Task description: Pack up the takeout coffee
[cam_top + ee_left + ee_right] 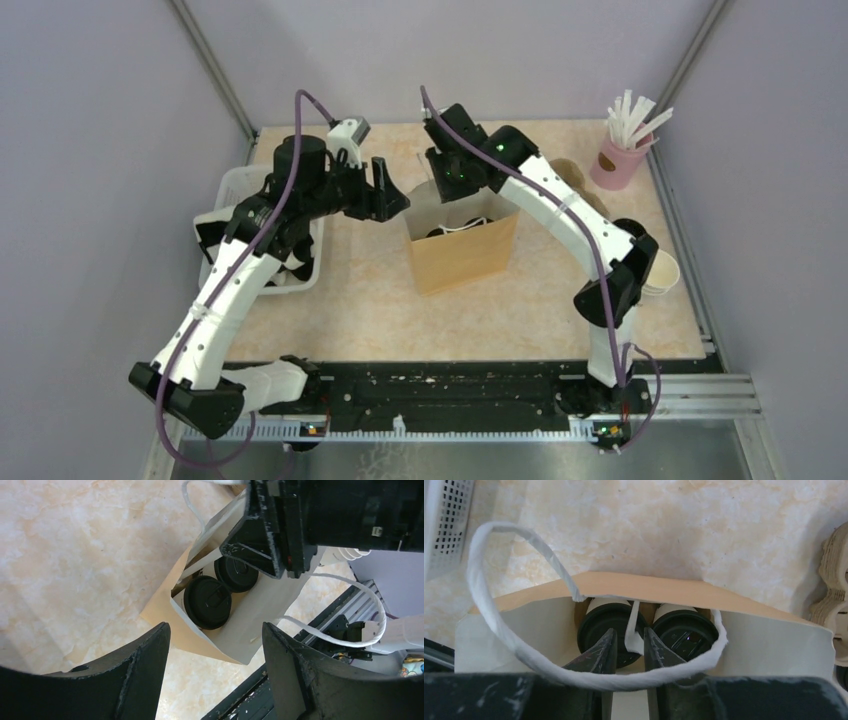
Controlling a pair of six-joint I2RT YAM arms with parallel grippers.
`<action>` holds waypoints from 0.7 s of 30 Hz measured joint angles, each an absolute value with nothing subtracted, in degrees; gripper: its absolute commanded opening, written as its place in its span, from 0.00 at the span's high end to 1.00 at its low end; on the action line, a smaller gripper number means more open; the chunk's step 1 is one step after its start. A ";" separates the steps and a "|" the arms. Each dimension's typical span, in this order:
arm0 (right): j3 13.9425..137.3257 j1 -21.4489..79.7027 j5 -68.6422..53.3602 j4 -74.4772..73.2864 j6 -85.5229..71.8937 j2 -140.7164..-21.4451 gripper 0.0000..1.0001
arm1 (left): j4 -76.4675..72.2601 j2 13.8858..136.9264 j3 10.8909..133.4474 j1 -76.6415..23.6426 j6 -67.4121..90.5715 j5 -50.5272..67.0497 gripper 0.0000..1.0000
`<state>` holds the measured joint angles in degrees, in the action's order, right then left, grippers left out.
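Observation:
A brown paper bag [462, 255] stands upright mid-table with its mouth open. Inside it sit two takeout coffee cups side by side, their black lids [207, 601] [239, 574] facing up; the right wrist view shows the same lids [596, 625] [688, 634]. My right gripper [630, 636] hangs in the bag's mouth just above the cups. Its jaws are parted by a narrow gap, and a strip of white handle [634, 630] lies loose between the tips. My left gripper [215, 630] stands open beside the bag's left upper edge, holding nothing.
A white perforated basket [232, 190] sits under the left arm. A pink cup with wrapped straws [620, 160] stands at the back right, a lidless white cup [662, 272] by the right arm, and a pulp cup tray [834, 580] beside the bag. A black rail [460, 385] lines the near edge.

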<state>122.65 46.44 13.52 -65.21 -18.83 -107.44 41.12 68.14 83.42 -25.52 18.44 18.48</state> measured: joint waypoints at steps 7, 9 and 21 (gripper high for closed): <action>131.41 46.76 14.35 -71.66 -19.33 -109.73 0.41 | 40.47 66.81 82.26 -25.52 16.14 18.39 0.25; 132.18 46.76 15.22 -71.90 -19.40 -108.09 0.39 | 40.38 66.92 82.26 -25.52 15.84 18.57 0.25; 118.52 28.53 18.74 -70.67 -20.03 -82.96 0.29 | 40.45 69.47 84.40 -26.46 12.60 16.95 0.23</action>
<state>118.52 28.53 18.74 -70.67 -20.03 -82.96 40.45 69.47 84.40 -26.46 12.60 16.95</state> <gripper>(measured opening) 0.692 0.763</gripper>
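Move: Right under the right hand stands the paper bag with both coffees in it, its middle about 12 cm below the fingertips; the straw runs from between the fingers some 5 cm ahead and 4 cm down. From this hand the egg-brown cup carrier sits roughly 28 cm right and 12 cm ahead, the pink straw cup about 37 cm right and 19 cm ahead, both some 17 cm lower. From the left hand, the bag is about 9 cm right, 5 cm ahead and 18 cm below. Opening wide from an already parting grip, the right hand leaves the straw in the paper bag and rises about 12 cm, first nearly straight up out of the bag's mouth. Then it swings quickly some 19 cm to the right, away from the bag and towards the cup carrier and pink straw cup, turning about 20 degrees clockwise while its fingers tip up a little. ##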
